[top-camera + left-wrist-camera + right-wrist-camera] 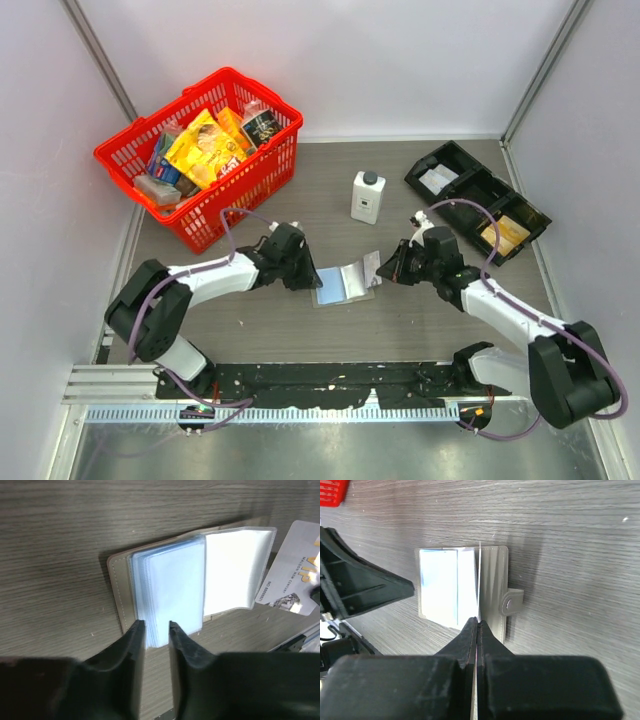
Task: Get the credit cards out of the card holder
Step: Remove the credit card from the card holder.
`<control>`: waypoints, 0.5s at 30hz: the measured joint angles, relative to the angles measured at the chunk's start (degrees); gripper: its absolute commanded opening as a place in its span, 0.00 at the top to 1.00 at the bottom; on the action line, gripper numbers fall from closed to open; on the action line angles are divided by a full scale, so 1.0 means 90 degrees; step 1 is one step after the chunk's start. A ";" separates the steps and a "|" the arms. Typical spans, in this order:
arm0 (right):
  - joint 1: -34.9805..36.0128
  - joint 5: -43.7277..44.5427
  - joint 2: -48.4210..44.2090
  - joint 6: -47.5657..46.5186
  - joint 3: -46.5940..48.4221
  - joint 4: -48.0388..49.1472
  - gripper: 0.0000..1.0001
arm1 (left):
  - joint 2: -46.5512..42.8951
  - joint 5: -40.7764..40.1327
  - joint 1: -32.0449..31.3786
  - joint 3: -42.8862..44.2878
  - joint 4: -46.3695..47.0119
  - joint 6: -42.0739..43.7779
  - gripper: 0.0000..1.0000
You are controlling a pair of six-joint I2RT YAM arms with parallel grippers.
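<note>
The taupe card holder [340, 285] lies open on the table between both arms, its light blue sleeves [170, 590] fanned out. My left gripper [305, 272] rests at the holder's left edge. Its jaws [156, 627] are slightly open, and the near edge of the blue sleeve stack lies between the tips. My right gripper [385, 268] is shut on a pale grey-white credit card [292, 570] printed "VIP", holding it tilted just right of the holder. Edge-on in the right wrist view, that card [479, 570] rises from the shut jaws [478, 622] beside the holder's flap [492, 580].
A red basket [205, 150] full of packets stands at the back left. A white bottle [367, 196] is behind the holder. A long black compartment tray [475, 195] with an orange packet [505, 235] lies at the back right. Grey walls enclose the table.
</note>
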 measured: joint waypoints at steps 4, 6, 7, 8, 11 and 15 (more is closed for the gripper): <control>0.0000 0.0253 -0.0471 -0.0622 0.0680 -0.1406 0.99 | -0.0515 -0.0083 0.0075 0.0019 -0.0177 0.0177 0.44; 0.0000 0.0316 -0.0602 -0.0947 0.1154 -0.1938 0.99 | -0.0831 -0.0100 0.0134 0.0078 -0.0267 0.0362 0.32; 0.0000 0.0330 -0.0644 -0.1139 0.1435 -0.2183 0.99 | -0.0998 -0.0102 0.0170 0.0121 -0.0274 0.0512 0.26; 0.0000 0.0333 -0.0675 -0.1307 0.1685 -0.2385 0.99 | -0.1161 -0.0095 0.0197 0.0172 -0.0277 0.0678 0.21; 0.0000 0.0260 -0.0724 -0.1787 0.2317 -0.2917 0.99 | -0.1615 0.0029 0.0274 0.0359 -0.0265 0.1265 0.13; 0.0000 -0.0097 -0.0741 -0.2453 0.3045 -0.3672 0.99 | -0.2132 0.0549 0.0355 0.0738 -0.0277 0.2426 0.07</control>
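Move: The credit card is already out, held in the right hand's shut fingertips, its middle about 3 cm left, 1 cm ahead and 1 cm below that hand point. The open card holder lies some 8 cm left, 2 cm back and 5 cm below; the white bottle stands about 13 cm ahead and 3 cm left. From the left hand the card is about 11 cm right, 3 cm ahead and 3 cm higher, with the card holder 5 cm right, 2 cm below. Upward with both hands, quickly: the right rises about 12.5 cm off the card holder, still pinching the card at its edge and tilting its fingers slightly outward and up. The left climbs some 15 cm from over the blue sleeve, edging a little forward, while its empty fingers spread nearly fully and swing up by about 30 degrees. ##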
